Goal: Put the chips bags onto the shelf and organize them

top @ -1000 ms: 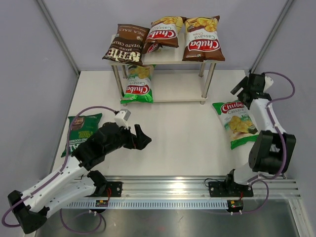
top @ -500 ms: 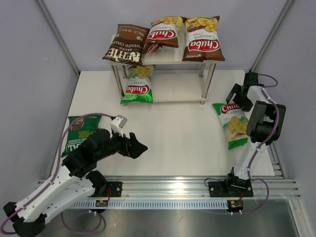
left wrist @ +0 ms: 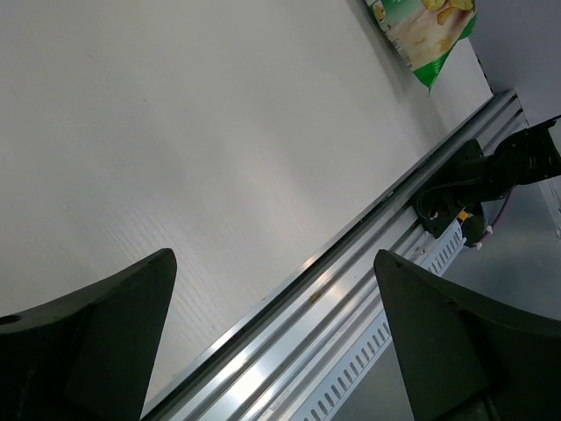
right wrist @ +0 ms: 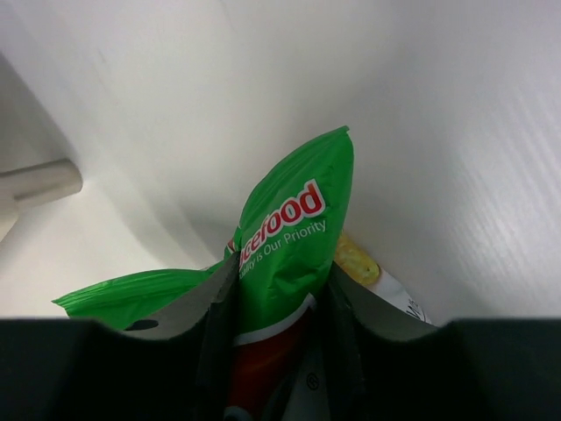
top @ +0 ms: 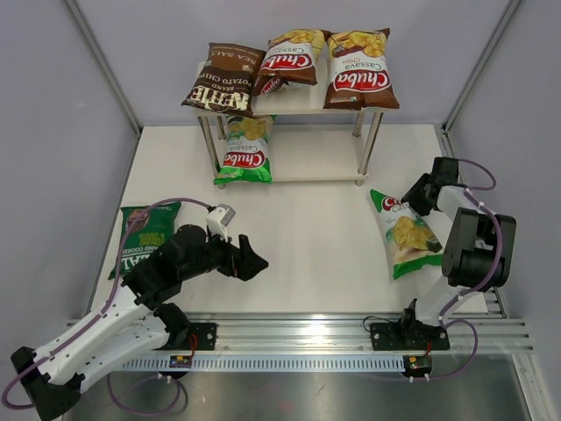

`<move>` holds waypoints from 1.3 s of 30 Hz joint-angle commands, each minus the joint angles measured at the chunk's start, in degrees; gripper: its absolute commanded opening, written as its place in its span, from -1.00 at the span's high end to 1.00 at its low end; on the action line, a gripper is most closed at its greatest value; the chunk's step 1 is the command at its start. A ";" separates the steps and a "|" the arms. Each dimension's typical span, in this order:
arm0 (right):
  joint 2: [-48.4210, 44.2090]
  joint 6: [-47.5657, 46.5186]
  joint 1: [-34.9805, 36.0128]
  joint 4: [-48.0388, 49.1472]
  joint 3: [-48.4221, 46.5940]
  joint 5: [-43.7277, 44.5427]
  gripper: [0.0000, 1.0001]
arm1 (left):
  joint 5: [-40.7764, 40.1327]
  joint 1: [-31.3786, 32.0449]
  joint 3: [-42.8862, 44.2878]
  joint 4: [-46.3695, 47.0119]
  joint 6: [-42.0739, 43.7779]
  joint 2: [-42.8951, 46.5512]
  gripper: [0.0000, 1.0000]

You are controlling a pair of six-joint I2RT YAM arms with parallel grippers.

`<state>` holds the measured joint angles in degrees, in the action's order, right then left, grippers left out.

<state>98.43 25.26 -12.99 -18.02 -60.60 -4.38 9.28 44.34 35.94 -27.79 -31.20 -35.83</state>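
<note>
The shelf point(top: 307, 98) stands at the back with a dark brown Kettle bag point(top: 223, 81) and two brown Chuba bags point(top: 289, 54) point(top: 358, 74) on its top board. A green Chuba bag point(top: 245, 151) lies on the lower board. The dark green REAL bag point(top: 145, 232) lies flat at the left. My right gripper point(top: 419, 195) is shut on the top edge of the other green Chuba bag point(top: 401, 235). In the right wrist view the green foil point(right wrist: 294, 228) is pinched between the jaws of that gripper point(right wrist: 279, 298). My left gripper point(top: 254, 260) hangs open and holds nothing.
An aluminium rail point(top: 351, 331) runs along the near table edge, also seen in the left wrist view between the open fingers point(left wrist: 88, 333). Grey walls close in the left, back and right sides. The shelf's thin metal legs point(top: 372, 145) stand near the right arm.
My right gripper came down onto the green Chuba bag's top edge and closed on it; the bag shifted left and tilted. The left arm drew back slightly.
</note>
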 commanded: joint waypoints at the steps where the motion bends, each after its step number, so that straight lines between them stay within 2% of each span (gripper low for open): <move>1: -4.99 5.94 0.78 4.13 5.12 -5.45 0.34 | 1.27 1.19 -0.61 7.92 -0.61 -2.92 -0.98; 3: -7.97 8.13 1.04 5.36 6.45 -7.21 0.42 | 1.01 2.59 -0.87 11.07 -1.23 -5.73 -0.98; 6: -12.72 11.65 1.39 7.11 9.00 -10.02 0.46 | -0.92 6.27 -1.75 21.33 -1.41 -9.68 -0.98; 12: -22.56 19.21 3.23 11.15 14.18 -14.59 0.49 | -8.04 13.40 -2.11 36.82 1.40 -19.77 -0.98; 14: -25.99 22.19 3.41 12.56 17.17 -16.18 0.50 | -12.15 15.68 -1.93 44.98 3.24 -24.17 -0.98; 15: -27.23 23.16 3.67 13.35 17.18 -16.79 0.51 | -12.18 15.78 -2.02 47.37 3.69 -24.19 -0.98; 21: -36.19 29.32 7.01 15.47 21.40 -18.20 0.56 | -12.97 16.04 -0.09 62.38 7.20 -36.92 -0.98; 25: -38.58 28.45 7.11 12.75 20.17 -18.55 0.70 | -12.54 16.04 4.90 67.25 8.26 -45.44 -0.98; 26: -38.93 28.10 7.11 12.23 19.91 -18.91 0.84 | -11.75 15.96 6.06 67.52 8.00 -48.25 -0.98; 31: -42.97 29.85 7.11 11.34 20.08 -21.02 0.87 | -4.81 16.04 8.09 77.08 6.07 -53.19 -0.98; 34: -45.34 33.71 7.11 14.32 21.57 -24.79 0.92 | -2.26 16.04 9.31 81.31 6.32 -55.48 -0.98; 35: -46.39 35.72 7.19 15.46 21.75 -26.54 1.00 | -2.33 16.04 10.36 81.58 6.76 -56.09 -0.98; 39: -50.17 37.76 7.28 14.51 21.31 -28.05 1.00 | -5.57 16.04 11.78 82.36 7.82 -58.73 -0.98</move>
<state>51.83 58.85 -6.02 -6.68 -38.57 -28.03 4.58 60.18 45.10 46.30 -25.26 -93.23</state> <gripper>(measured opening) 0.011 0.988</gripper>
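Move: The green Chuba chips bag is already pinched by its upper end in the right hand, its middle about 9 cm back, 2 cm to the left and 2 cm lower. The free part of the lower shelf lies some 20 cm ahead and 29 cm left of that hand; the shelf's near right leg is about 12 cm ahead and 15 cm left. From the open left hand, the held bag's middle is roughly 15 cm ahead, 44 cm right and 15 cm below. The green chips bag is pulled upward by its top end as the right hand rises about 18 cm, carrying it left and somewhat back towards the left hand; the wrist rolls and tips its fingers up while they close fully on the wrapper. The left hand sweeps some 23 cm right and a little forward to the bag, fingers wide open, dipping slightly before coming back up and tilting upward. ##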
